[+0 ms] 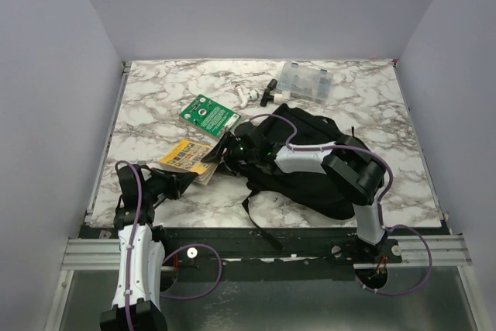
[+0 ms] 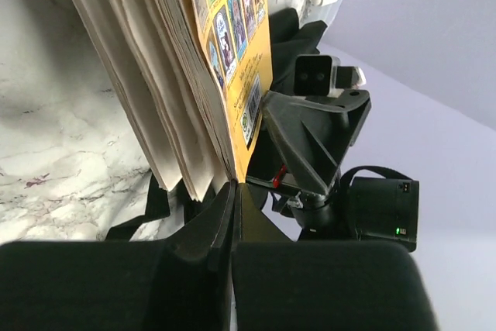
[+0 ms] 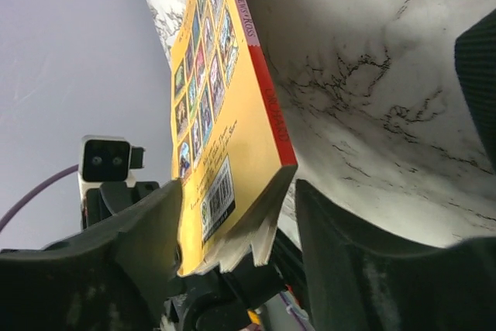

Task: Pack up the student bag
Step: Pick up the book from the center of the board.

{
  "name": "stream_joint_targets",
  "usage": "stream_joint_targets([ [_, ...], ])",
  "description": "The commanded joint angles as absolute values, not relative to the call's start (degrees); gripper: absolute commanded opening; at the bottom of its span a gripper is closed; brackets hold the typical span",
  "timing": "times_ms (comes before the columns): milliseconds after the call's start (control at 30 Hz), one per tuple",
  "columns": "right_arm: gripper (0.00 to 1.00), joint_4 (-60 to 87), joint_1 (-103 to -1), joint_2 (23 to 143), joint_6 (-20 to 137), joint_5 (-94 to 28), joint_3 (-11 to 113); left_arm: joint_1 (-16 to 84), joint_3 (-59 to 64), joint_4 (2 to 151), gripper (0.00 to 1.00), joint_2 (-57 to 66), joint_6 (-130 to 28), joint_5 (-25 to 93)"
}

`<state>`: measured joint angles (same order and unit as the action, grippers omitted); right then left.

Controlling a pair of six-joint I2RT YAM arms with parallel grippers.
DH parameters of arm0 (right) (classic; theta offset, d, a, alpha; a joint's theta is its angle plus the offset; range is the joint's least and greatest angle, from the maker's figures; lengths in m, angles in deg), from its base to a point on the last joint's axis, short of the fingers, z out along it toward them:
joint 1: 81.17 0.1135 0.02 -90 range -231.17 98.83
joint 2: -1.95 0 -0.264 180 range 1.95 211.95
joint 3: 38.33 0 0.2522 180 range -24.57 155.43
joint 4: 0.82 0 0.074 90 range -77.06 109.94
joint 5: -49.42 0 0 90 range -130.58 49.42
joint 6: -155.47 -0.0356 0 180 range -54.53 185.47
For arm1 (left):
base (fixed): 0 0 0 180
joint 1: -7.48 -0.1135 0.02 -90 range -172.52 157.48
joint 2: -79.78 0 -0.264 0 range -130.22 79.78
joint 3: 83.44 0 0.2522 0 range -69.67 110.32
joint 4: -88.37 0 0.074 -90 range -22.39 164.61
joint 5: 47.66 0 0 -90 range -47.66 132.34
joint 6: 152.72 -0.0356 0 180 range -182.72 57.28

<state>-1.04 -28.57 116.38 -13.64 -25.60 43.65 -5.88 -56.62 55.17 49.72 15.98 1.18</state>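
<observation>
The student bag (image 1: 314,164) is a large black backpack lying on the marble table, right of centre. A yellow paperback book (image 1: 188,155) is held off the table to its left. My left gripper (image 2: 235,188) is shut on the book's yellow cover (image 2: 236,44), and the pages fan away loose. My right gripper (image 3: 240,222) stands open around the same end of the book (image 3: 225,106). Its left finger is near the cover, and a gap shows before its right finger (image 3: 349,238). In the top view the right gripper (image 1: 231,153) reaches over the bag's left edge.
A green book (image 1: 208,114) lies behind the yellow book. A white item (image 1: 246,97) and a small black item (image 1: 269,92) lie farther back. A clear plastic compartment box (image 1: 306,81) sits near the rear wall. The right arm (image 1: 325,156) arches over the bag.
</observation>
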Motion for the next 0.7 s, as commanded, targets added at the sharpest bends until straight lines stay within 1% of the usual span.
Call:
stream_joint_targets([
  [0, 0.55, -5.9, -27.7, 118.3, -16.9, -24.0, 44.8, -5.0, -57.6, 57.2, 0.0, 50.3, 17.4, -1.5],
  [100, 0.5, -5.8, -27.5, 118.4, -16.5, -24.9, 44.9, -4.9, -57.7, 58.4, 0.0, 49.0, 17.5, -3.0],
  [133, 0.45, -7.0, -27.6, 118.2, -16.3, -25.3, 44.4, -4.8, -57.5, 58.6, 0.0, 48.6, 16.9, -3.4],
  [233, 0.18, -7.4, -27.8, 118.2, -13.8, -26.6, 45.1, -4.7, -57.0, 58.6, 0.0, 48.0, 14.8, -3.7],
  [300, 0.08, -7.1, -27.9, 118.0, -12.9, -27.2, 45.6, -4.8, -56.9, 58.9, 0.0, 47.9, 14.1, -5.1],
  [333, 0.02, -7.5, -28.0, 117.7, -12.5, -27.3, 45.3, -4.8, -56.7, 58.9, 0.06, 47.8, 13.4, -5.7],
  [367, 0.0, -7.7, -28.1, 117.1, -11.6, -27.8, 44.9, -4.7, -56.5, 58.9, 0.14, 47.9, 12.4, -6.3],
  [400, 0.0, -7.6, -28.4, 116.2, -10.0, -28.4, 44.4, -4.8, -56.2, 59.0, 0.24, 47.9, 11.5, -6.6],
  [433, 0.0, -7.2, -28.7, 115.2, -8.0, -28.5, 44.2, -4.8, -55.8, 59.0, 0.35, 48.0, 10.5, -7.0],
  [533, 0.0, -7.8, -31.8, 110.7, -3.0, -27.1, 41.6, -4.7, -55.0, 60.0, 0.62, 47.7, 8.9, -9.6],
  [600, 0.0, -9.6, -34.6, 106.1, 0.8, -25.6, 38.5, -4.8, -54.8, 62.3, 0.75, 48.6, 8.0, -10.6],
  [667, 0.0, -7.5, -37.7, 100.1, 6.3, -25.2, 36.7, -4.8, -54.3, 65.9, 0.78, 49.3, 7.1, -12.4],
])
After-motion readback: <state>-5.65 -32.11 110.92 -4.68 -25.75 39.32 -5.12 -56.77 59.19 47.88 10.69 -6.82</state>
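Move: The book's middle lies about 6 cm to the right hand's left and 2 cm ahead, a touch below, with its near end already between the open fingers. From that hand the green book is some 14 cm ahead, level sideways and 9 cm lower; the black bag's middle is about 31 cm to the right, level fore and aft, 6 cm lower. From the left hand, shut on its corner, the held book's middle is some 5 cm ahead and 3 cm left, at its height. Right fingers pinch the book, then draw it right, up and forward about 5 cm; left fingers let go. ##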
